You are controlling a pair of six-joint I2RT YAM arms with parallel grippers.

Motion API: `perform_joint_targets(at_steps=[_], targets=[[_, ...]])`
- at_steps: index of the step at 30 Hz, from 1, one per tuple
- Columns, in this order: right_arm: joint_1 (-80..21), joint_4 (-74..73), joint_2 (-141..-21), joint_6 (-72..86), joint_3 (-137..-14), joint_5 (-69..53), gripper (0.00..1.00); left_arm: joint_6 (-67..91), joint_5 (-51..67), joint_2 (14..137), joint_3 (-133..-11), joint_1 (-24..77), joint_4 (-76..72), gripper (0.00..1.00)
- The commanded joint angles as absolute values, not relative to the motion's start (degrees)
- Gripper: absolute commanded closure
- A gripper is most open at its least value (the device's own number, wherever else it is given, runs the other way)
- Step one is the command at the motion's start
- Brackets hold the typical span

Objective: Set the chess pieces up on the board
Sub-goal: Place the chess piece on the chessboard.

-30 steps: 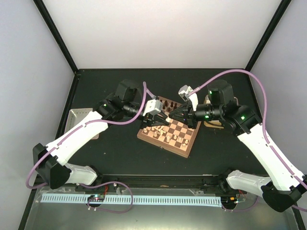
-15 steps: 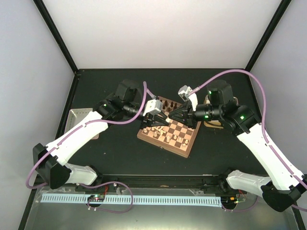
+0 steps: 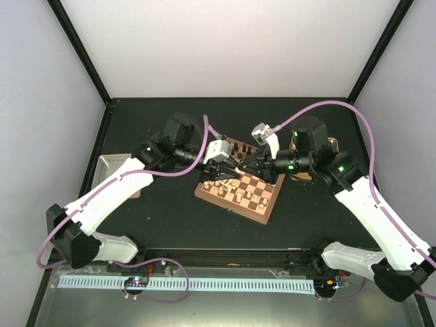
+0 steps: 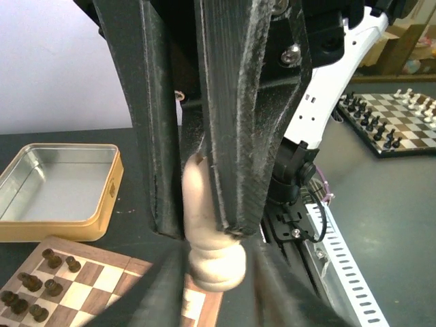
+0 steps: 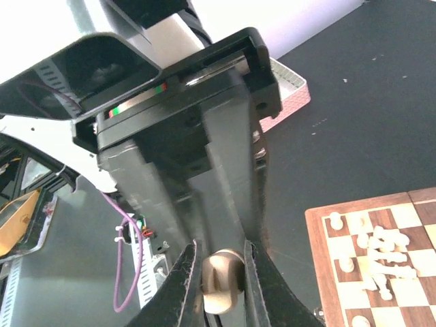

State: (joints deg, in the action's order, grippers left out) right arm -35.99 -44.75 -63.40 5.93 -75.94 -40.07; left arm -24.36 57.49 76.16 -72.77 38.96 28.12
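The board [image 3: 231, 206] lies at the table's middle, with dark chess pieces [image 3: 240, 146] along its far edge and cream ones [image 3: 225, 184] scattered on its left part. Both grippers meet tip to tip above it. My right gripper is shut on a cream chess piece [image 4: 212, 252], whose rounded base sticks out below its fingers. My left gripper is open around that same piece's base [image 5: 223, 279]. The left fingers [image 4: 272, 289] show blurred at the bottom of the left wrist view.
A metal tin tray [image 3: 116, 167] [image 4: 54, 177] sits left of the board. A gold metal tin tray [image 3: 306, 174] is partly hidden behind the right arm. Several cream pieces [image 5: 378, 252] lie tumbled on the board's near squares. The frame's black posts stand at the back corners.
The right arm's wrist and elbow have shifted slightly left toward the left gripper. The left arm and the cream piece between the grippers stay where they were.
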Motion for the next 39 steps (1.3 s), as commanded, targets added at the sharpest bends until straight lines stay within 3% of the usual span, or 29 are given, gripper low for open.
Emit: perform_joint_targets(at_steps=[1, 2, 3, 8, 13, 17, 25, 39], targets=[[-36.4, -39.6, -61.3, 10.5, -73.7, -34.3, 0.99, -22.1, 55.2, 75.5, -74.7, 38.9, 25.6, 0.56], [-36.3, -38.4, -60.8, 11.4, -72.7, -31.9, 0.99, -19.8, 53.3, 75.1, -74.3, 38.8, 24.6, 0.43], [-36.4, -37.1, -60.3, 12.4, -71.6, -29.3, 0.99, -17.1, 50.5, 74.6, -73.6, 38.8, 23.2, 0.36], [-37.2, -32.7, -59.0, 18.2, -65.1, -9.7, 0.99, -4.6, 32.9, 69.7, -69.3, 37.9, 17.6, 0.22], [-43.4, -31.4, -60.7, 21.4, -61.0, 6.2, 0.99, 12.4, 11.1, 65.1, -68.2, 37.8, 19.9, 0.19], [-49.5, -31.1, -63.5, 24.3, -57.5, 12.4, 0.99, 18.0, 5.5, 58.7, -62.8, 37.8, 19.7, 0.18], [-56.8, -28.7, -68.1, 32.5, -47.8, 16.8, 0.99, 21.2, 3.5, 48.2, -51.5, 37.7, 16.0, 0.16], [-58.0, -25.3, -76.2, 39.1, -42.0, 19.0, 0.96, 21.4, 2.1, 49.4, -49.0, 37.6, 17.5, 0.16]])
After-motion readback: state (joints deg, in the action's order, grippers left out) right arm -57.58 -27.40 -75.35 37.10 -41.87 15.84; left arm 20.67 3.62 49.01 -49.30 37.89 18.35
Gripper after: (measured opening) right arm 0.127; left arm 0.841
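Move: Both hands still hold the white piece high over the board, it lying at the right fingertips and some 1 cm right of the left hand's point. The empty near-edge square for it lies about 4 cm ahead, 2 cm right and 31 cm below the right hand. A standing white piece is some 2 cm farther out and 4 cm left of that square; the loose white pile is about 10 cm ahead and 5 cm left of the right hand. Left lets go, withdrawing leftward; right, tipping down, lowers the piece some 28 cm towards the board's near edge. ##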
